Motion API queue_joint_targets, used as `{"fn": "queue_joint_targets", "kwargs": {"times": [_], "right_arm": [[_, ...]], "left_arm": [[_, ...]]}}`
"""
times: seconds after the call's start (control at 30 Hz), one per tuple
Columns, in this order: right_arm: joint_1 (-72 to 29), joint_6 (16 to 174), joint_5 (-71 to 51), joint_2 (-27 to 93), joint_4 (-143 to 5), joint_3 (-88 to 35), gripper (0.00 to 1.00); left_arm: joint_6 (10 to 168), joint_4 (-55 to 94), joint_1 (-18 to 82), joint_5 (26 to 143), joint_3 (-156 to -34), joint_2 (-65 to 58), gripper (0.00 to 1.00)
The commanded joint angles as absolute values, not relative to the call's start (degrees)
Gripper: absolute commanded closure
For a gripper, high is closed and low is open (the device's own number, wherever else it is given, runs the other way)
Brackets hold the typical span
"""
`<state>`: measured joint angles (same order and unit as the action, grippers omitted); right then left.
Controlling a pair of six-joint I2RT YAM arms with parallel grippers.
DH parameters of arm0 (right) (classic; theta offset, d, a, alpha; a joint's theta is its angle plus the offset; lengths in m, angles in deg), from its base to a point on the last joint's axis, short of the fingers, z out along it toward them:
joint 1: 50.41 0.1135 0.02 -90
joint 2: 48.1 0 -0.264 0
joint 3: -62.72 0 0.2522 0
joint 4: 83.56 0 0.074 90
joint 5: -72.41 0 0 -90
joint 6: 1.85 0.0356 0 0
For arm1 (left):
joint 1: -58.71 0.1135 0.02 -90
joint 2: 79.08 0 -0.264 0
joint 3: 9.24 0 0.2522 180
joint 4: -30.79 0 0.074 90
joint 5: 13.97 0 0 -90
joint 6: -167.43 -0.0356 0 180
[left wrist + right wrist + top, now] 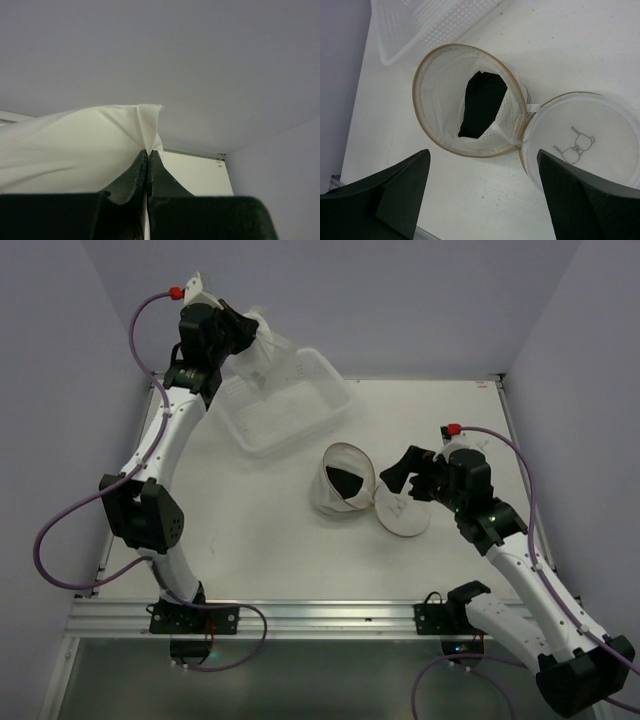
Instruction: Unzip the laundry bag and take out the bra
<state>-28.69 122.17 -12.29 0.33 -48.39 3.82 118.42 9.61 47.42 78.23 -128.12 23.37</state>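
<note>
The laundry bag (330, 500) lies on its side mid-table, unzipped, with its tan rim facing up. Its round lid (402, 512), which carries the bra drawing, is flipped flat to the right. The black bra (345, 482) sits inside the mouth. My right gripper (405, 478) is open and empty, just right of the bag and above the lid. The right wrist view shows the bag (437, 105), the bra (481, 102) and the lid (590, 130) beyond my gripper (483, 155). My left gripper (245, 335) is raised at the far left, shut on a white cloth (75, 145).
A white perforated plastic basket (335, 380) stands at the back, left of centre, under the hanging white cloth (270, 360). It also shows in the right wrist view (420, 20). Walls close in the table at the back and on both sides.
</note>
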Motion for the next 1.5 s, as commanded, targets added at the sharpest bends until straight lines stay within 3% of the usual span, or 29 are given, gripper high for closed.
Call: {"fn": "queue_joint_targets", "kwargs": {"times": [0.0,0.33,0.63,0.8,0.93,0.97,1.07,1.27,1.47], "right_arm": [[-28.79,121.72,-10.20,0.59,-50.90,2.55,0.11],[-28.79,120.32,-10.03,3.05,-51.43,2.38,0.11],[-28.87,119.44,-9.42,7.27,-51.78,1.24,0.11],[-28.79,119.52,-8.80,8.85,-51.78,1.06,0.11],[-28.79,119.44,-8.62,10.17,-51.78,0.71,0.11],[-28.79,119.44,-8.62,10.52,-51.78,0.36,0.11],[-28.79,119.17,-9.41,11.58,-51.78,-0.25,0.11],[-30.01,120.84,-14.16,14.12,-51.70,-0.52,0.11],[-33.35,122.86,-12.23,20.27,-51.87,-1.13,0.14]], "left_arm": [[121.19,18.07,47.72,74.02,-130.76,24.53,1.00],[131.30,22.83,47.55,75.15,-129.80,34.03,1.00],[133.86,27.41,47.72,66.37,-113.97,36.84,1.00],[129.29,22.40,47.81,65.05,-116.87,39.84,0.61],[126.48,17.93,47.81,62.77,-118.01,37.47,0.21],[124.91,13.39,47.81,62.24,-119.32,36.42,0.17],[122.79,9.14,47.81,62.23,-119.42,32.91,0.10],[112.95,4.57,44.83,70.84,-116.70,24.30,0.09],[102.93,-2.21,30.44,75.41,-113.98,18.05,0.12]]}}
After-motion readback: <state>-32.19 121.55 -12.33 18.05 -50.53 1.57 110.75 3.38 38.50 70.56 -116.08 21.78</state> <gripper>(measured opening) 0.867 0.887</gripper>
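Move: From the left hand, which holds the white garment shut in its fingers, the white basket's middle lies about 6 cm ahead, 4 cm right and some 36 cm below. The open laundry bag stands roughly 24 cm back from this hand and 20 cm right. From the empty right hand the bag, with black cloth inside, is about 5 cm ahead, 10 cm left and 16 cm below; the bag's lid lies 2 cm ahead, 4 cm right, 21 cm below. The left hand lets go of the white garment over the basket: it eases forward about 5 cm, plunges some 25 cm with the fingers tipping down about 20 degrees, opens wide at the bottom, then climbs roughly half that way and swings back and right towards the bag. The right hand, fingers still wide, sinks about 7 cm and edges forward towards the bag. ##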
